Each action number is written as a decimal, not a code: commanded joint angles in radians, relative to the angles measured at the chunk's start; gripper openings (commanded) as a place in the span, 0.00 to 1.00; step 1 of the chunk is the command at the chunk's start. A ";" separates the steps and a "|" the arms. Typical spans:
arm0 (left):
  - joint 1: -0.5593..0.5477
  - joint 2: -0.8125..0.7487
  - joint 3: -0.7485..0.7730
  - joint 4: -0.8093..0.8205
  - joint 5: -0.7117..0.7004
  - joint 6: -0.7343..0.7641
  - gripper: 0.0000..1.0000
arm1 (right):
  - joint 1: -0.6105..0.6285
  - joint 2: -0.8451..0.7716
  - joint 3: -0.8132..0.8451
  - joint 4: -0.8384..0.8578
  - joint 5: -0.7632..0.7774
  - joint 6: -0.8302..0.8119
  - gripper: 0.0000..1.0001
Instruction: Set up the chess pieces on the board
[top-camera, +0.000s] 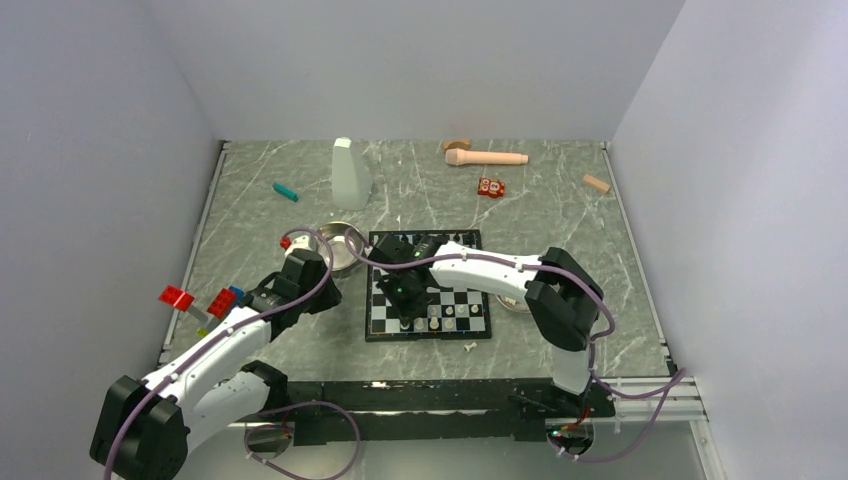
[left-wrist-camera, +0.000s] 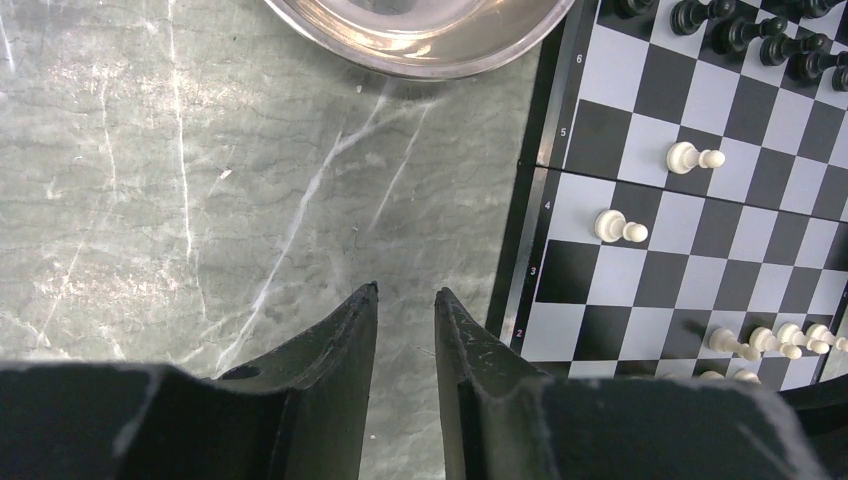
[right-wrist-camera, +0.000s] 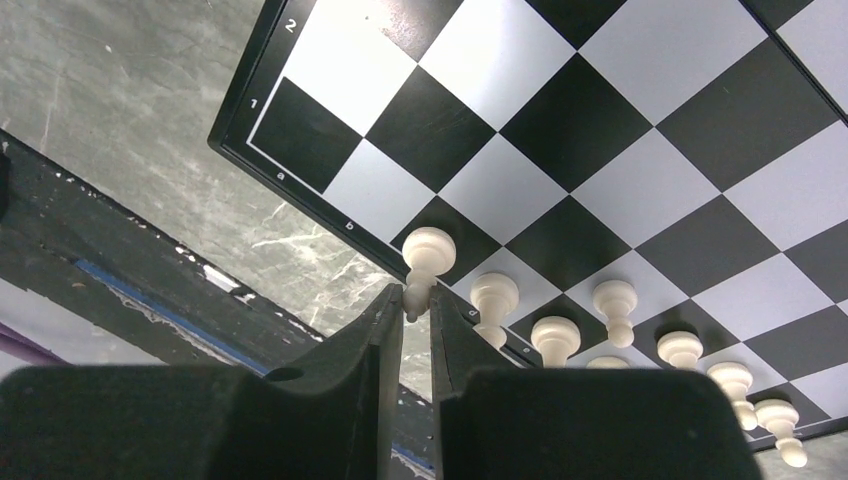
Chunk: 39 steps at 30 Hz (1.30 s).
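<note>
The board (top-camera: 428, 285) lies mid-table, and its corner shows in the right wrist view (right-wrist-camera: 300, 130). My right gripper (right-wrist-camera: 417, 298) is shut on the head of a white pawn (right-wrist-camera: 428, 255), held over the board's near edge beside a row of white pieces (right-wrist-camera: 615, 300). Whether its base touches the board I cannot tell. My left gripper (left-wrist-camera: 406, 292) hangs open and empty over bare table, left of the board (left-wrist-camera: 640, 200). Two white pawns (left-wrist-camera: 693, 157) (left-wrist-camera: 618, 227) sit mid-board and black pieces (left-wrist-camera: 740, 30) line the far rows. One white piece (top-camera: 469, 347) lies off the board.
A steel bowl (top-camera: 340, 245) (left-wrist-camera: 420, 30) stands at the board's far-left corner. Red blocks (top-camera: 178, 297) sit at the left edge. A white bottle (top-camera: 350, 175), teal stick (top-camera: 286, 191), wooden mallet (top-camera: 485, 156), red toy (top-camera: 490, 187) and wooden block (top-camera: 596, 183) lie at the back.
</note>
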 joint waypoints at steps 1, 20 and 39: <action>0.005 -0.003 -0.001 0.009 0.013 -0.002 0.33 | 0.008 0.010 0.034 -0.028 0.022 -0.021 0.18; 0.007 0.001 0.003 0.006 0.011 0.000 0.33 | 0.007 -0.009 0.054 0.024 0.019 -0.003 0.35; 0.018 -0.024 0.003 -0.007 0.004 -0.001 0.34 | -0.158 -0.028 0.119 0.061 0.029 0.037 0.45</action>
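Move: My right hand still grips the head of a white piece, its foot at the c1 square, some 4 cm straight below my fingertips. Another white piece stands on d1, about 3 cm to the right and level with c1. The loose pawns lie ahead: the b4 pawn about 9 cm forward and 3 cm left of my hand, the c5 pawn 11 cm straight ahead. From my left hand, c1 lies about 14 cm right, 6 cm back and 5 cm down. I settle the white piece on c1 with my right hand, easing down and to the right by barely half a centimetre, then open my fingers and let go of its head. Once free, I sweep forward about 6.5 cm over the board towards the loose pawns, rising some 2.5 cm and turning the wrist about 10 degrees clockwise, fingers opening further. ##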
